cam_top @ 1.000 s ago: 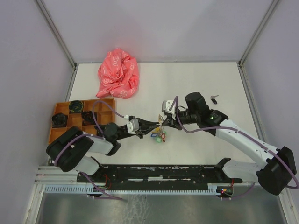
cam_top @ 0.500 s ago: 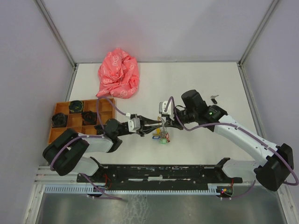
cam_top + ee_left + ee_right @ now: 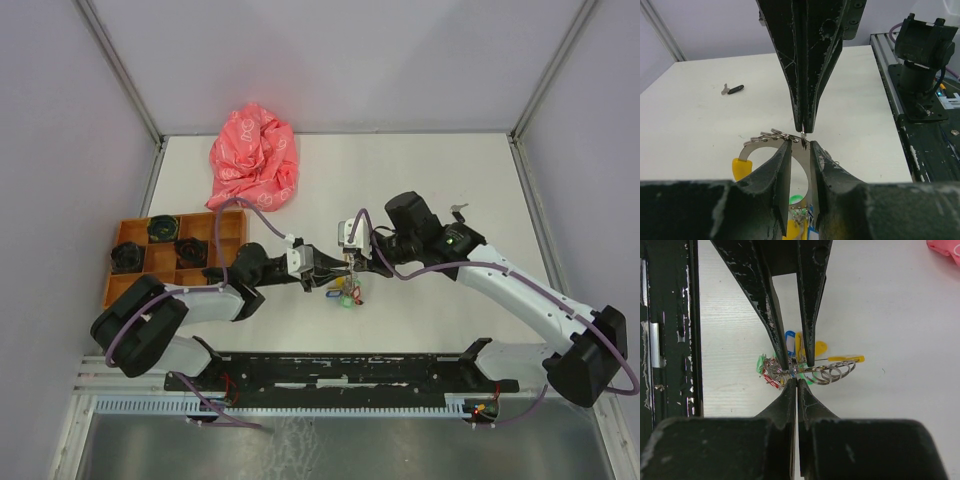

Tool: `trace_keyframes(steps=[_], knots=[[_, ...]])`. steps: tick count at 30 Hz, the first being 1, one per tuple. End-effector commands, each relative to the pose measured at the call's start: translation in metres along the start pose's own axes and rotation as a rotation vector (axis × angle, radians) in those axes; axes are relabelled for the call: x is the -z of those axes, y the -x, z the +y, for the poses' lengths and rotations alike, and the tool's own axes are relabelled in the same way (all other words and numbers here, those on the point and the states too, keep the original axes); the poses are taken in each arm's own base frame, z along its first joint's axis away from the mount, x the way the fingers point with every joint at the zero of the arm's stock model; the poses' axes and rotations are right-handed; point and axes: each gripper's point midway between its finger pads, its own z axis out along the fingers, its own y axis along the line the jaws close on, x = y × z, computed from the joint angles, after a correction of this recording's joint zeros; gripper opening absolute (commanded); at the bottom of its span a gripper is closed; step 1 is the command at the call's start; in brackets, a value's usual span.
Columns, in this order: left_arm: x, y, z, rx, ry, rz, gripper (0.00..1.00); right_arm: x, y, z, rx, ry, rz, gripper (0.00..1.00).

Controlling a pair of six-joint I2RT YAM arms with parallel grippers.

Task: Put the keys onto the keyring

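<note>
The keyring is a bundle of silver rings on a curved metal strip with coloured tags, hanging just above the table. My right gripper is shut on one small ring of it, and comes down from the top in the left wrist view. My left gripper faces it tip to tip, open, its fingers straddling that ring. One of the keys, black-headed, lies alone on the table behind the right arm. Something red shows in the bundle; I cannot tell what.
A crumpled pink bag lies at the back left. An orange compartment tray with black round parts stands at the left, beside the left arm. A black rail runs along the near edge.
The left gripper has moved right, up to the right gripper's tips, and its jaws have widened a little. The right gripper and the keyring have shifted slightly left.
</note>
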Motion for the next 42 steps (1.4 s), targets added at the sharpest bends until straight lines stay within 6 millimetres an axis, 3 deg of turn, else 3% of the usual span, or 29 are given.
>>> trace_keyframes(steps=[1, 20, 26, 30, 33, 35, 39, 42], knots=[[-0.004, 0.012, 0.012, -0.075, 0.011, 0.006, 0.27, 0.008, 0.029, -0.012, 0.070, -0.036, -0.059, 0.01], [-0.006, 0.021, 0.005, -0.085, -0.011, -0.024, 0.23, 0.001, 0.028, -0.010, 0.105, -0.023, 0.005, 0.01], [-0.008, 0.016, 0.009, -0.073, 0.004, -0.004, 0.12, -0.001, 0.027, -0.010, 0.113, -0.022, 0.025, 0.01], [-0.007, 0.015, 0.008, -0.075, 0.005, 0.006, 0.11, -0.002, 0.023, -0.011, 0.117, -0.026, 0.048, 0.01], [-0.005, 0.014, 0.009, -0.090, 0.008, 0.016, 0.03, -0.002, 0.020, -0.011, 0.117, -0.026, 0.077, 0.01], [-0.003, 0.012, 0.011, -0.106, 0.023, 0.026, 0.03, -0.002, 0.021, -0.013, 0.108, -0.038, 0.076, 0.04], [0.004, 0.006, 0.014, -0.147, 0.068, 0.040, 0.03, 0.006, 0.027, -0.021, 0.066, -0.122, 0.043, 0.25], [0.008, 0.003, 0.014, -0.169, 0.079, 0.047, 0.03, 0.013, 0.030, -0.023, 0.045, -0.164, 0.015, 0.32]])
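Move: Right between the left hand's parted fingertips, within about 1 cm of its hand point, is the keyring's wire, which the right hand already pinches at its own tips. The yellow tag sits some 5 cm ahead of the left hand and 2 cm below it. The blue tag hangs about 3 cm to its left and 6 cm below, level with it in reach, the red tag some 2 cm back, 2 cm right and 6 cm below. Closing on the keyring's wire almost on the spot, the left fingers take their pinch while the right hand keeps its hold, tips down about 8 degrees and sinks roughly 1 cm. Only then do the right fingers open and start easing forward and up off the wire, as the left hand sinks about 1 cm and edges forward. ##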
